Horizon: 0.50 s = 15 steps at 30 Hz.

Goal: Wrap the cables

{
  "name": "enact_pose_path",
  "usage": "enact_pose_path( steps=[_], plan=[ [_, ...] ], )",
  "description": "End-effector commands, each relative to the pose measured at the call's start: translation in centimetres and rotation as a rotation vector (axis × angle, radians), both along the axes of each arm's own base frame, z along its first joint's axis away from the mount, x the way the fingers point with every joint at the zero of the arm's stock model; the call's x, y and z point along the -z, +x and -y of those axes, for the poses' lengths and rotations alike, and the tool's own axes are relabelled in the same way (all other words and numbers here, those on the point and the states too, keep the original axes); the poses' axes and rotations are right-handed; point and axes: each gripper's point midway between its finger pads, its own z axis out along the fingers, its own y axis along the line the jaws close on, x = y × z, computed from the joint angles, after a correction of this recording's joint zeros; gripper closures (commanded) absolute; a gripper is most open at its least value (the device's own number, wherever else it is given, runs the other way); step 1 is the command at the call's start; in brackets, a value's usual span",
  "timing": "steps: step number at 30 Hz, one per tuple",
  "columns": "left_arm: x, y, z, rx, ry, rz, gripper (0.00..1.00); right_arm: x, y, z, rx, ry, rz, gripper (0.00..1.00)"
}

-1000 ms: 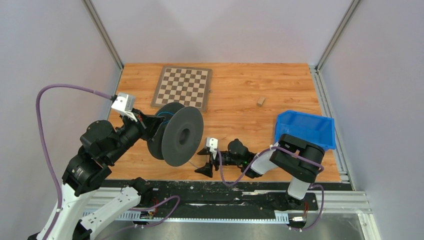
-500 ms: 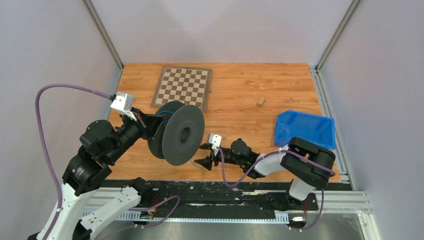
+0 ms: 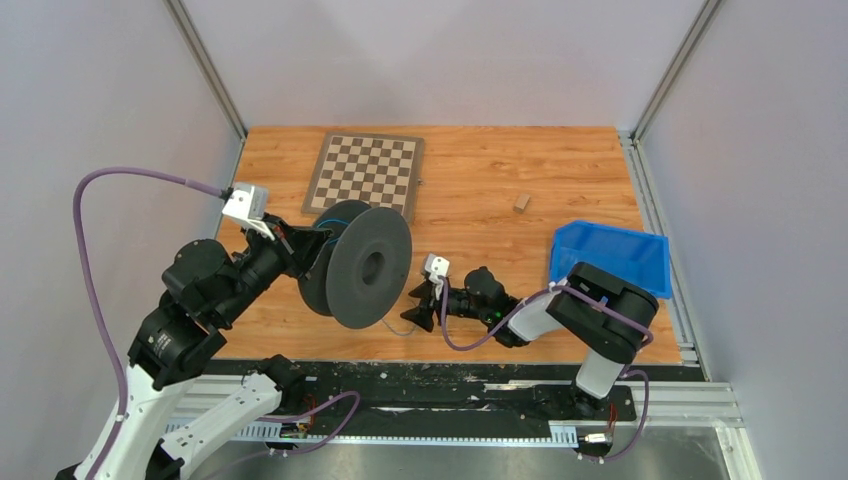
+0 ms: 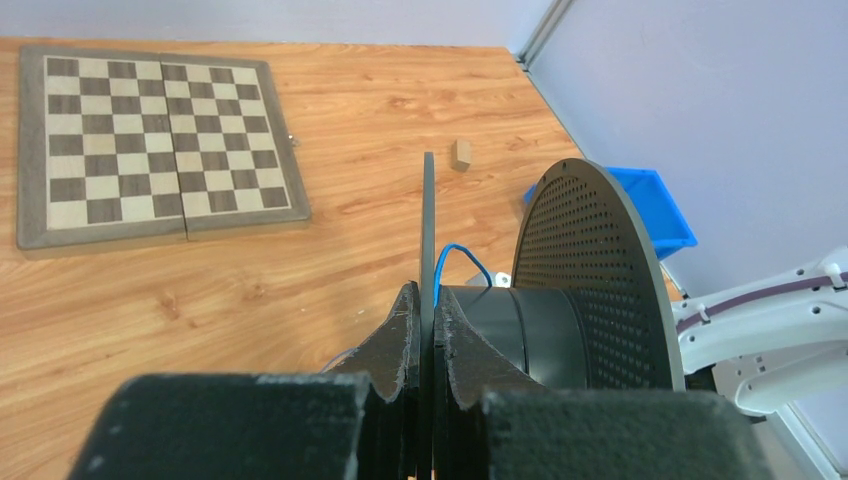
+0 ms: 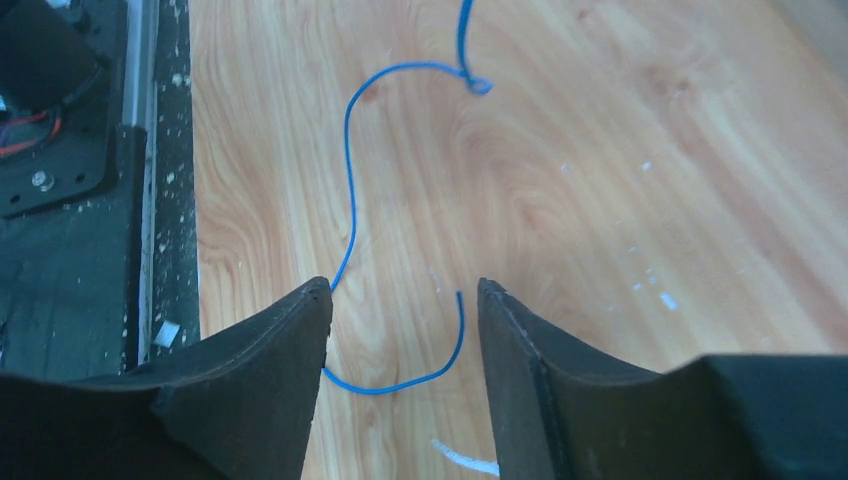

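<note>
A thin blue cable (image 5: 352,200) snakes over the wooden table in the right wrist view. Its free end (image 5: 458,335) curls between the fingers of my right gripper (image 5: 404,295), which is open and low over the table. From above, that gripper (image 3: 418,305) sits just right of a black spool (image 3: 362,270) held up in the air, with a faint cable loop (image 3: 398,326) below it. My left gripper (image 4: 426,310) is shut on the spool's thin near flange (image 4: 427,225). A short blue cable (image 4: 457,262) arcs up from the spool's hub.
A chessboard (image 3: 365,175) lies at the back left. A small wooden block (image 3: 521,202) sits at the back right, and a blue bin (image 3: 610,258) stands at the right edge. The black mounting rail (image 3: 450,385) runs along the near edge.
My right gripper has moved slightly toward the back, and its jaws have narrowed. The left gripper has nudged the spool a little to the right.
</note>
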Motion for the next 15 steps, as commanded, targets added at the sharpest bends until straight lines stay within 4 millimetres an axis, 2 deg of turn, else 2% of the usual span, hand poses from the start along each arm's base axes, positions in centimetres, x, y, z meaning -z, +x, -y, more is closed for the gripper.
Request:
enact_pose_path(
  steps=[1, 5, 8, 10, 15],
  plan=[
    [-3.0, 0.3, 0.3, -0.007, -0.105, 0.074, 1.0, 0.9, -1.4, -0.9, -0.07, 0.018, -0.064, 0.47],
    [-2.8, 0.5, 0.3, -0.016, -0.102, 0.068, 1.0, 1.0, -1.1, -0.8, -0.048, 0.015, -0.071, 0.59],
    [-2.6, 0.9, -0.1, -0.05, -0.112, 0.06, 1.0, 0.6, -0.5, -0.2, 0.004, 0.025, -0.064, 0.84],
    [-2.4, 1.5, -1.0, -0.116, -0.129, 0.042, 1.0, 0.0, -0.6, 0.2, 0.016, 0.038, -0.051, 0.98],
    [-1.3, 2.8, -2.5, -0.249, -0.165, -0.007, 1.0, -2.0, -1.6, 1.8, 0.052, 0.066, 0.006, 1.0]
  ],
)
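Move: The free end of the blue cable curls on the table right under my open right fingers, about 3 cm below and 1 cm back. A small white scrap lies roughly 5 cm to this hand's right and 1 cm ahead; the spool hangs about 5 cm to its left, level with it and some 28 cm above. From my left hand, which grips the spool's rim, the cable end is about 12 cm right, 1 cm ahead and 35 cm down. I dip my right hand about 2.5 cm onto the cable's free end, easing back a little towards my base, and shut the fingers fully so the tips pinch it near its end; then I start drawing it to my right. My left hand keeps its grip on the spool's rim and late on swings about 2 cm forward, left and slightly down, turning some 5 degrees counter-clockwise. ##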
